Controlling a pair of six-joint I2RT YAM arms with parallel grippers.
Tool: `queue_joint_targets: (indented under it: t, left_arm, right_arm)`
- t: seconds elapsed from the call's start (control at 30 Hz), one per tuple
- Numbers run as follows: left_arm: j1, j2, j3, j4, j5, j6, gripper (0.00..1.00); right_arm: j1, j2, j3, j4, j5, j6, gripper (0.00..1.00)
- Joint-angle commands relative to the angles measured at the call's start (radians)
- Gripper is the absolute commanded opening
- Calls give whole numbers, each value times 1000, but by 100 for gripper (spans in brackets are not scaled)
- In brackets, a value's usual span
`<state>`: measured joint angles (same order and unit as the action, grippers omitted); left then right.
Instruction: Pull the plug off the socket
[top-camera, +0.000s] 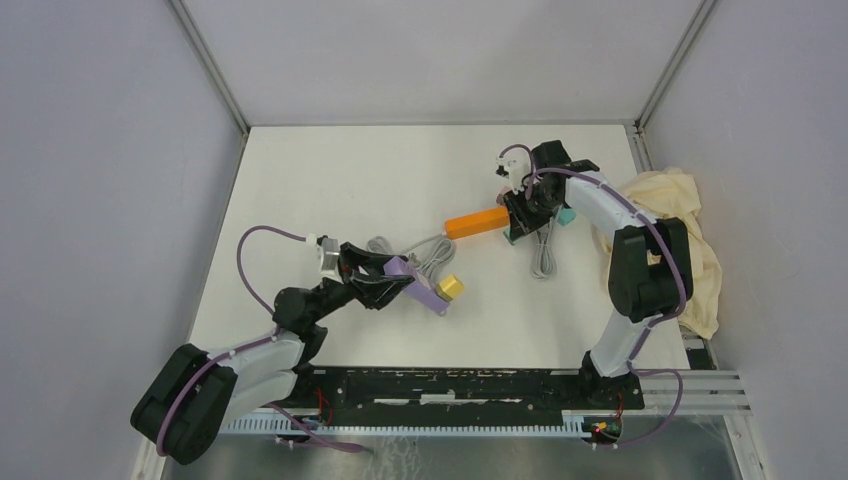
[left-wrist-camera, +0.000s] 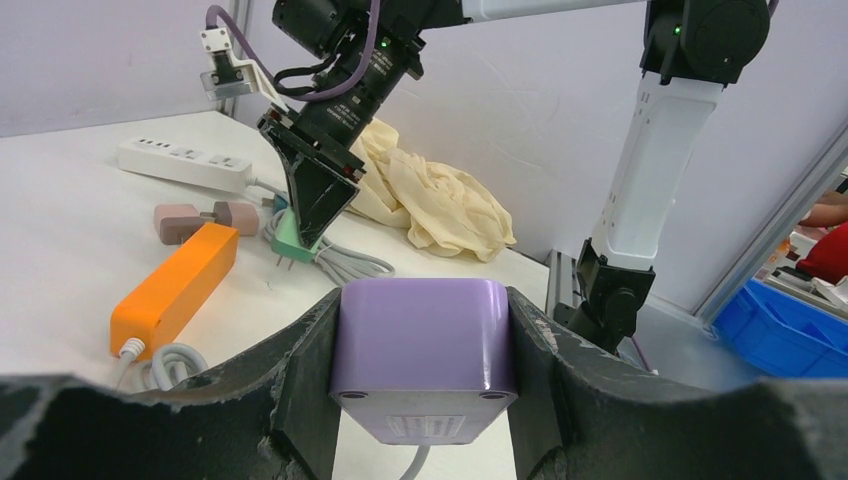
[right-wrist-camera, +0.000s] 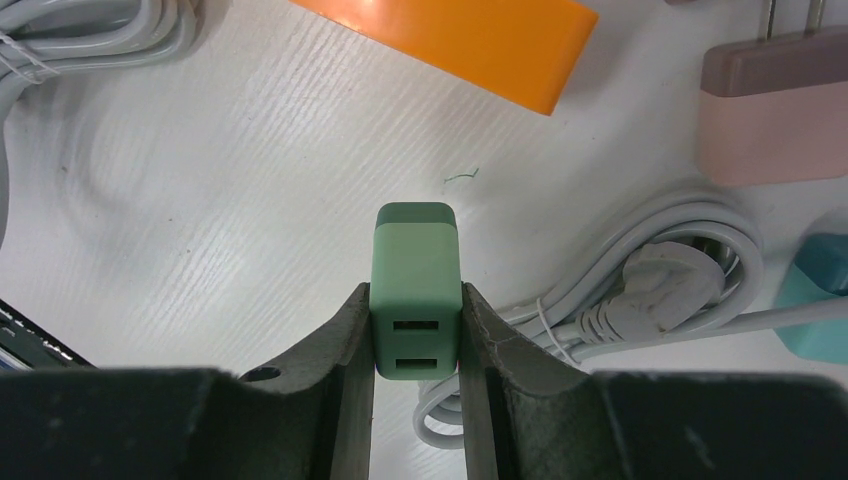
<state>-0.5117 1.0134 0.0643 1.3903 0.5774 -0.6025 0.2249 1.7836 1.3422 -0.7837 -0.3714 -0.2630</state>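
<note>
My right gripper (top-camera: 520, 215) is shut on a green plug (right-wrist-camera: 416, 285), held between its fingers (right-wrist-camera: 345, 350). In the left wrist view the green plug (left-wrist-camera: 295, 240) hangs just above the table with its prongs bare, a little right of the orange power strip's (left-wrist-camera: 175, 285) end. The orange strip (top-camera: 475, 222) lies flat mid-table. My left gripper (top-camera: 400, 280) is shut on a purple power strip (left-wrist-camera: 425, 340), which carries a yellow plug (top-camera: 450, 288) at its far end.
A grey coiled cable (right-wrist-camera: 650, 280), a pink adapter (right-wrist-camera: 775, 120) and a teal adapter (right-wrist-camera: 820, 290) lie by the right gripper. A white power strip (left-wrist-camera: 185, 160) lies behind. A cream cloth (top-camera: 690, 230) is heaped at the table's right edge.
</note>
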Motion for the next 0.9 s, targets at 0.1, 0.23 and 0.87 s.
queue_joint_targets:
  t: [0.1, 0.23, 0.87]
  left_arm:
    - [2, -14, 2, 90, -5, -51, 3]
    - [2, -6, 5, 99, -1, -53, 3]
    - [-45, 112, 51, 178, 19, -78, 3]
  right_arm:
    - [-10, 29, 43, 23, 61, -5, 41]
    - [-12, 15, 42, 27, 88, -8, 54]
    - [-27, -453, -173, 49, -684, -353, 66]
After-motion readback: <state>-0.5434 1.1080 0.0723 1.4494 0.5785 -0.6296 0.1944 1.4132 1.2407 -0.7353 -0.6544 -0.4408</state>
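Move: The right gripper still holds the green plug, prongs down; its setting-down spot is bare table about 5 cm below and 1 cm back. From the hand, the orange socket lies some 8 cm left and 4 cm ahead, the white strip's coiled cable 7 cm right and 2 cm back, the yellow plug roughly 14 cm back, 13 cm left and 8 cm up. From the left hand, the spot is about 15 cm ahead, 23 cm right and 19 cm down. Ease the right gripper about 2 cm to the right and a little down, opening the fingers to let go of the green plug at the table. Then lift the empty, open hand quickly some 12 cm, swinging it back and left by about 4 cm each towards the yellow plug, with the fingertips tipping up and to the forward left. Keep the left grip on the purple strip. ##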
